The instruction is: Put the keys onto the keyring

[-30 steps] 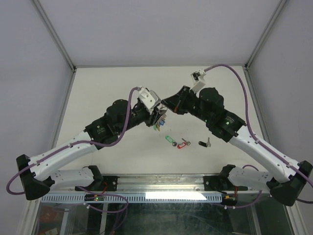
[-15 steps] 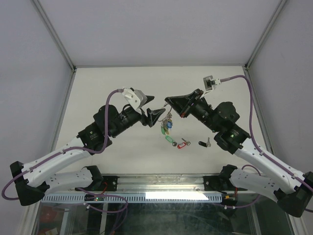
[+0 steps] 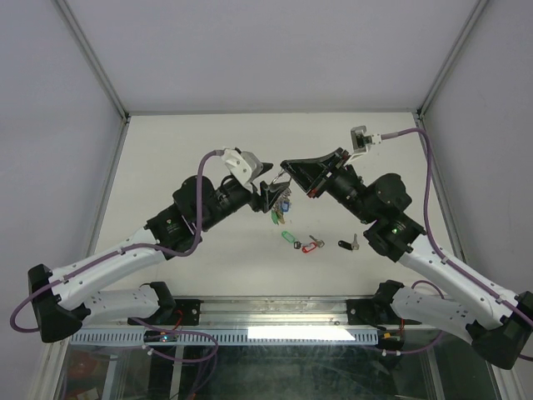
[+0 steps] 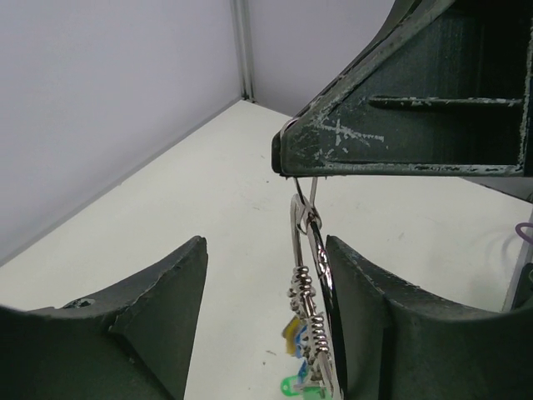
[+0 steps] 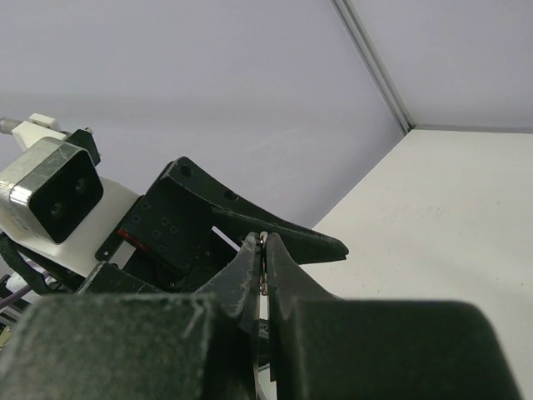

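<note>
The keyring (image 4: 310,275), a thin silver ring with blue, yellow and green tags under it, hangs in the air. My right gripper (image 3: 285,166) is shut on its top edge, and the ring (image 5: 263,247) shows as a sliver pinched between the tips. My left gripper (image 4: 266,250) is open around the hanging ring, which lies close against its right finger (image 4: 391,317); the left finger (image 4: 158,317) stands well apart. Three keys lie on the table below: green tag (image 3: 289,238), red tag (image 3: 312,244), black tag (image 3: 346,244).
The white table (image 3: 183,142) is walled by pale panels with metal posts at the back corners. Both arms meet above its middle. The left arm's camera housing (image 5: 50,187) sits just beyond the right gripper's tips.
My left gripper let go of the key bunch, opened and drew back left, then came in again around the ring. The right gripper stayed shut on the ring and shifted slightly right.
</note>
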Robot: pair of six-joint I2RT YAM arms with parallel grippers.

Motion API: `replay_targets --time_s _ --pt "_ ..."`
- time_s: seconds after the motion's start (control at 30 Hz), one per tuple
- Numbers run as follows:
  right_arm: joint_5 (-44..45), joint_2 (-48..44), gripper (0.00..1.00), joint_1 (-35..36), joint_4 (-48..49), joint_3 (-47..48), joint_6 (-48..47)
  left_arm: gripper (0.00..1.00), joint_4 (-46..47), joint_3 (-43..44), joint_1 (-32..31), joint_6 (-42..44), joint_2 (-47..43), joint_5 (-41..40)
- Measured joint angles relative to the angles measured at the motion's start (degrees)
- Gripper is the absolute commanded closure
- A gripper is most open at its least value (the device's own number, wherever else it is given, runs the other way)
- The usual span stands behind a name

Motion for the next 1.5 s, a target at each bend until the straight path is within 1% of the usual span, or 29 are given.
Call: replay_targets --time_s 0.13,0.37,0.6,0.67,0.73,0.77,0.8,0.9,0.97,1.13,1.17,1.2,1.3,1.5 --pt "0.0 0.0 1.00 0.0 0.2 -0.3 -0.2 0.47 0.2 0.7 -0.5 0.7 0.1 -0.8" --pt "0.0 0.2 1.00 0.0 0.3 -1.6 -1.0 0.56 0.6 2.8 -0.9 2.2 0.3 -2.1" --pt "0.0 0.3 1.00 0.0 0.3 -1.9 -1.6 0.65 0.6 3.0 -1.2 2.8 1.7 -2.2" --pt "0.0 0.3 1.00 0.0 0.3 -1.9 -1.7 0.71 0.7 3.1 -1.2 3.0 2.0 -2.1" --pt "0.0 0.3 1.00 0.0 0.3 -1.9 -1.7 0.81 0.6 3.2 -1.2 3.2 2.1 -2.1" --pt "0.0 0.3 1.00 -0.1 0.3 -1.9 -1.8 0.89 0.6 3.4 -1.6 3.3 2.3 -2.1" --pt "0.0 0.3 1.00 -0.2 0.3 -1.9 -1.8 1.00 0.6 3.4 -1.7 3.3 2.4 -2.0" --pt "0.0 0.3 1.00 -0.3 0.5 -2.1 -2.0 1.00 0.5 3.5 -2.0 3.6 2.5 -1.9" --pt "0.1 0.3 0.89 -0.3 1.0 -2.5 -2.1 1.00 0.2 3.5 -2.0 3.8 2.5 -1.8" --pt "0.1 -0.2 0.89 -0.2 -0.4 -2.8 -2.3 1.00 -1.2 3.5 -2.0 5.0 2.5 -1.8" --pt "0.2 -0.7 0.62 -0.2 -1.6 -2.8 -2.3 1.00 -1.6 3.5 -2.0 5.2 2.4 -1.8" --pt "0.2 -1.0 0.59 -0.2 -2.6 -2.6 -2.3 1.00 -1.9 3.6 -2.0 5.4 2.4 -1.8" --pt "3.5 -1.5 0.59 -0.2 -8.0 -0.3 -2.6 1.00 -3.5 3.7 -2.0 6.4 2.4 -1.8" --pt "8.5 -1.6 0.66 -0.2 -17.5 6.1 -2.4 1.00 -6.8 4.2 -2.4 8.2 2.4 -2.1"
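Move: The left hand's open fingers straddle the keyring just under the right fingertips; the stretch of wire they will shut on lies about 2 cm above that hand and 1 cm to its right. For the right hand, which already pinches the keyring's upper end, that stretch is some 3 cm straight below. The bunch of keys hangs about 11 cm below the left hand. The green tag lies on the table about 33 cm below the left hand, 3 cm to its right and 1 cm ahead. Upward first goes the left hand, about 2.5 cm along the hanging keyring, easing back a little and to its right as its fingers close and pinch the wire; meanwhile the right hand, still holding the upper end, sinks some 2 cm. The right fingers then open and let go, and the hand backs off to its right and a little forward, about 3 cm, rising at the end, while the left sinks about 2.5 cm and rolls its left side up. ##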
